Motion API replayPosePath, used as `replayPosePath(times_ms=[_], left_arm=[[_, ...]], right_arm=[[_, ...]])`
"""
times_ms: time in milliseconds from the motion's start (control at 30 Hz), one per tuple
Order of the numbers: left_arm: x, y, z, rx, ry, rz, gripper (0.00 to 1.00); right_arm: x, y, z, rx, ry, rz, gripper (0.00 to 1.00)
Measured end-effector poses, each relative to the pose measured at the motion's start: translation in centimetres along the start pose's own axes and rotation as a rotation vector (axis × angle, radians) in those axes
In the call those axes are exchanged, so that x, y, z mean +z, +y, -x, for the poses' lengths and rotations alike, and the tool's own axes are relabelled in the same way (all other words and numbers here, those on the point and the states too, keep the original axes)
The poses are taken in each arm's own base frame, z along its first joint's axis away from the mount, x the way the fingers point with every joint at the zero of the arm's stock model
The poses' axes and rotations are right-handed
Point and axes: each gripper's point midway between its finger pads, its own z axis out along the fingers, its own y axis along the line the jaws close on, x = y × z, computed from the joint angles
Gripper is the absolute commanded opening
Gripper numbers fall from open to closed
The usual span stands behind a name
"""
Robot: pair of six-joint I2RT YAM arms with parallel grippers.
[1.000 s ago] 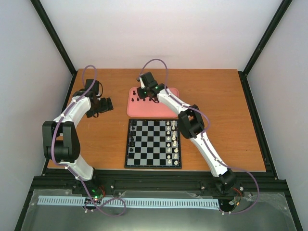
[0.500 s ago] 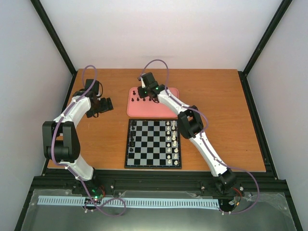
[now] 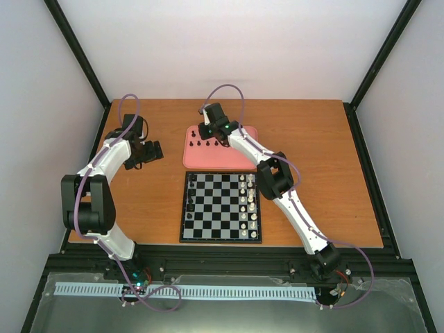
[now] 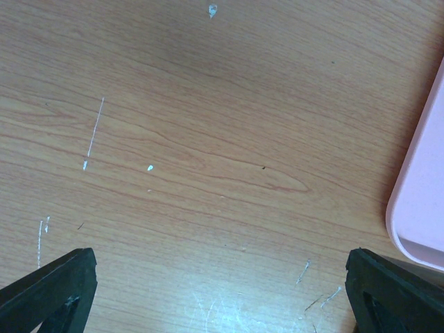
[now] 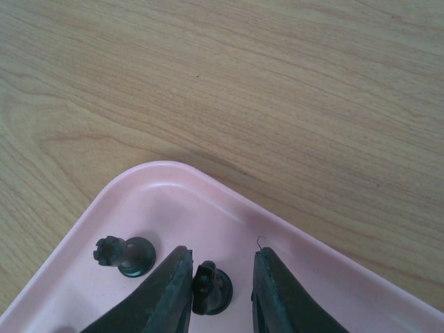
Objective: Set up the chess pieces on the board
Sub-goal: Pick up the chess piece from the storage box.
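Observation:
The board (image 3: 220, 208) lies in the middle of the table, with a few black chess pieces (image 3: 191, 201) on its left column and white pieces (image 3: 247, 205) along its right side. More black pieces (image 3: 198, 143) stand on the pink tray (image 3: 236, 156). My right gripper (image 3: 211, 136) hangs over the tray's far left corner. In the right wrist view it (image 5: 220, 260) is open around a small black piece (image 5: 210, 288) that stands close to the left finger (image 5: 170, 291), and a black rook (image 5: 125, 255) stands to the left. My left gripper (image 3: 149, 152) is open and empty over bare table (image 4: 222, 305).
The tray's rounded corner shows in the right wrist view (image 5: 173, 194) and its edge at the right of the left wrist view (image 4: 423, 201). Bare wooden table (image 3: 312, 159) lies right of the board. Black frame posts stand at the table's corners.
My right gripper has shifted slightly to the right over the tray's left corner. The left arm has not moved.

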Motion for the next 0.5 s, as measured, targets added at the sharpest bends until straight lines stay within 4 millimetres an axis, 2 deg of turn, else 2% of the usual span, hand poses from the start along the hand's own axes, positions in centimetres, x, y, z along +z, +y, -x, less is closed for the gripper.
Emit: replayPosePath(times_ms=[200, 333, 500], left_arm=[[0.0, 0.0, 0.0, 0.0, 0.0, 0.0, 1.0], [0.0, 0.01, 0.0, 0.0, 0.0, 0.0, 1.0], [0.01, 0.0, -0.02, 0.0, 0.0, 0.0, 1.0]], right_arm=[[0.0, -0.07, -0.02, 0.005, 0.001, 0.005, 0.18], [-0.02, -0.09, -0.04, 0.007, 0.004, 0.013, 0.05], [-0.09, -0.09, -0.02, 0.001, 0.006, 0.017, 0.03]])
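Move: The chess piece to be taken stands in the far row of the pink tray, right between the right hand's half-open fingers, at most 1 cm below them. A rook is some 3 cm to the left of it at the same reach. In the nearer row, the end piece stands about 4 cm back and 4 cm left of the right hand, and a second piece about 4 cm back and 1 cm left. From the idle left hand the wanted piece lies roughly 17 cm ahead, 17 cm right and 7 cm lower. The right hand stays put low in the tray's far left part, its wrist all but still and its fingers slanting down and forward-left, clear of the rook beside it. From about a third open, the fingers close nearly shut from both sides, most of it in the middle of the move, and pinch the chess piece between the tips, with no lift begun. ##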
